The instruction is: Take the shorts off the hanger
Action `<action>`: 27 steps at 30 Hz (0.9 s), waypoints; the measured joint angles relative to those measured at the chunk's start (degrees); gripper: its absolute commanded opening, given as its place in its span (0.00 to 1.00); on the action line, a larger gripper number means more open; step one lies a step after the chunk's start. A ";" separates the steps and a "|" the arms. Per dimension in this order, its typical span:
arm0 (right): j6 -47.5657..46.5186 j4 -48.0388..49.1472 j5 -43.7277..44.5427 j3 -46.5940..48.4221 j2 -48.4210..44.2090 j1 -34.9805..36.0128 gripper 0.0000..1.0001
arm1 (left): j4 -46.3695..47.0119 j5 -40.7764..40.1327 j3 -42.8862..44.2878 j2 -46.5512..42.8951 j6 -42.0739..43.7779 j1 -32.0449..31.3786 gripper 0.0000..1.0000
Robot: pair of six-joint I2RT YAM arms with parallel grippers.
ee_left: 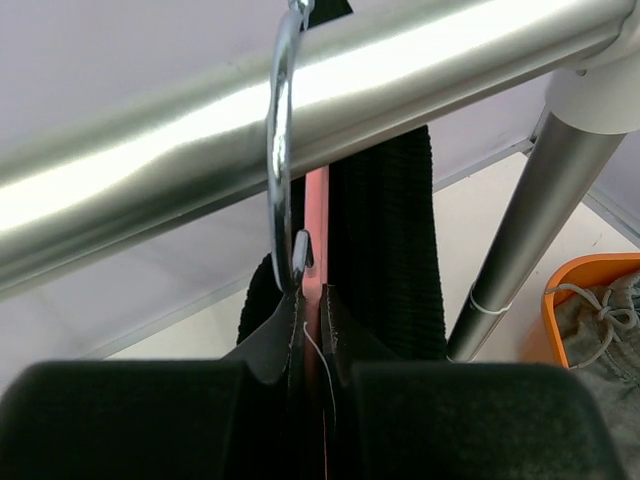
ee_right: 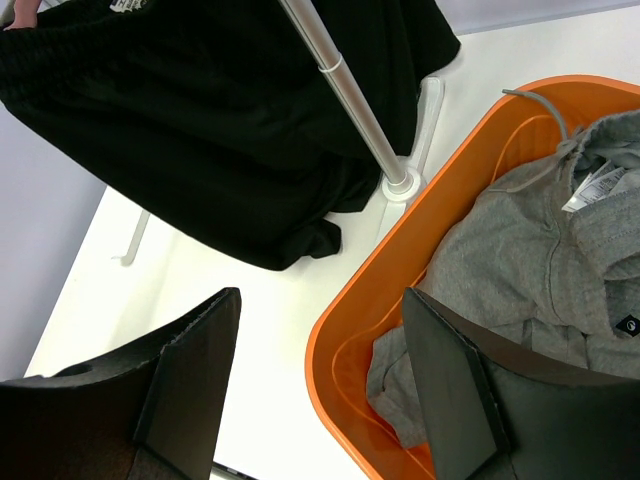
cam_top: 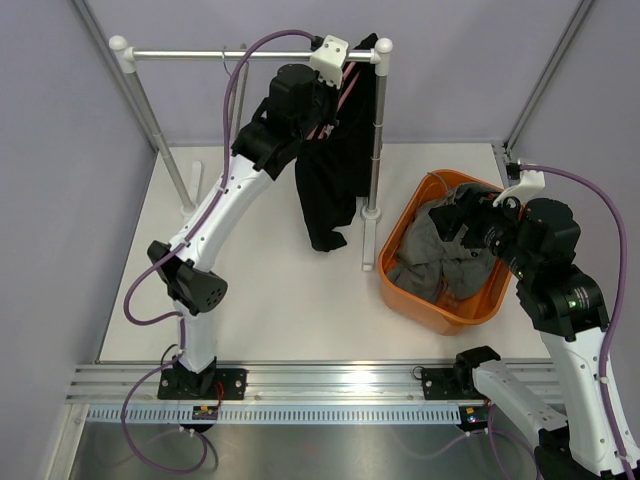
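The black shorts (cam_top: 330, 190) hang from a pink hanger (ee_left: 316, 230) whose chrome hook (ee_left: 280, 150) is over the rail (cam_top: 240, 52), close to the right post. My left gripper (ee_left: 315, 310) is up at the rail, in front of the shorts, and shut on the pink hanger just below the hook. Behind the hanger, the ribbed black waistband (ee_left: 390, 250) drops straight down. In the right wrist view the shorts (ee_right: 200, 130) reach the tabletop. My right gripper (ee_right: 320, 340) hovers open over the near-left rim of the orange basket (ee_right: 340, 340), with nothing between its fingers.
The rack's right post (cam_top: 375, 140) stands just right of the shorts, its foot on the table. The orange basket (cam_top: 400, 290) at the right holds a grey hooded garment (cam_top: 440, 260). The rack's left leg (cam_top: 150, 110) slants down at the back left.
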 measured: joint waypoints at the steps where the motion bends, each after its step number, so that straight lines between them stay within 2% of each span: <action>1: 0.00 0.00 0.00 0.00 0.00 0.00 0.74 | -0.04 0.11 0.00 -0.02 0.00 0.02 0.00; 13: 0.00 0.04 0.00 0.00 0.00 0.00 0.74 | -6.23 1.53 0.57 -3.56 -0.79 0.02 0.00; 19: 0.02 0.09 -0.09 0.02 0.00 0.00 0.74 | -7.96 1.79 -2.99 -8.35 -0.79 0.00 0.00; 27: 0.02 0.04 -0.13 0.02 0.00 0.00 0.74 | -11.28 2.01 -3.65 -9.79 -0.81 0.00 0.00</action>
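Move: The left hand already holds the pink hanger by its neck. The black shorts on it have their middle about 6 cm ahead, 5 cm right and 15 cm below that hand. The rail is some 3 cm ahead and 3 cm above, the right post's top about 8 cm to the hand's right at that height, and the grey hanger roughly 17 cm left, 2 cm ahead and 8 cm lower. From the waiting right hand the shorts are about 28 cm ahead, 16 cm left and 6 cm below. Back and to the left, the left hand draws the pink hanger away from the rail and the right post, about 5.5 cm back and 3.5 cm left. It climbs some 2 cm on the way, then dips nearly 1 cm at the end, the fingers tipping about 5 degrees downward. They stay shut on the hanger's neck just below the metal hook. ##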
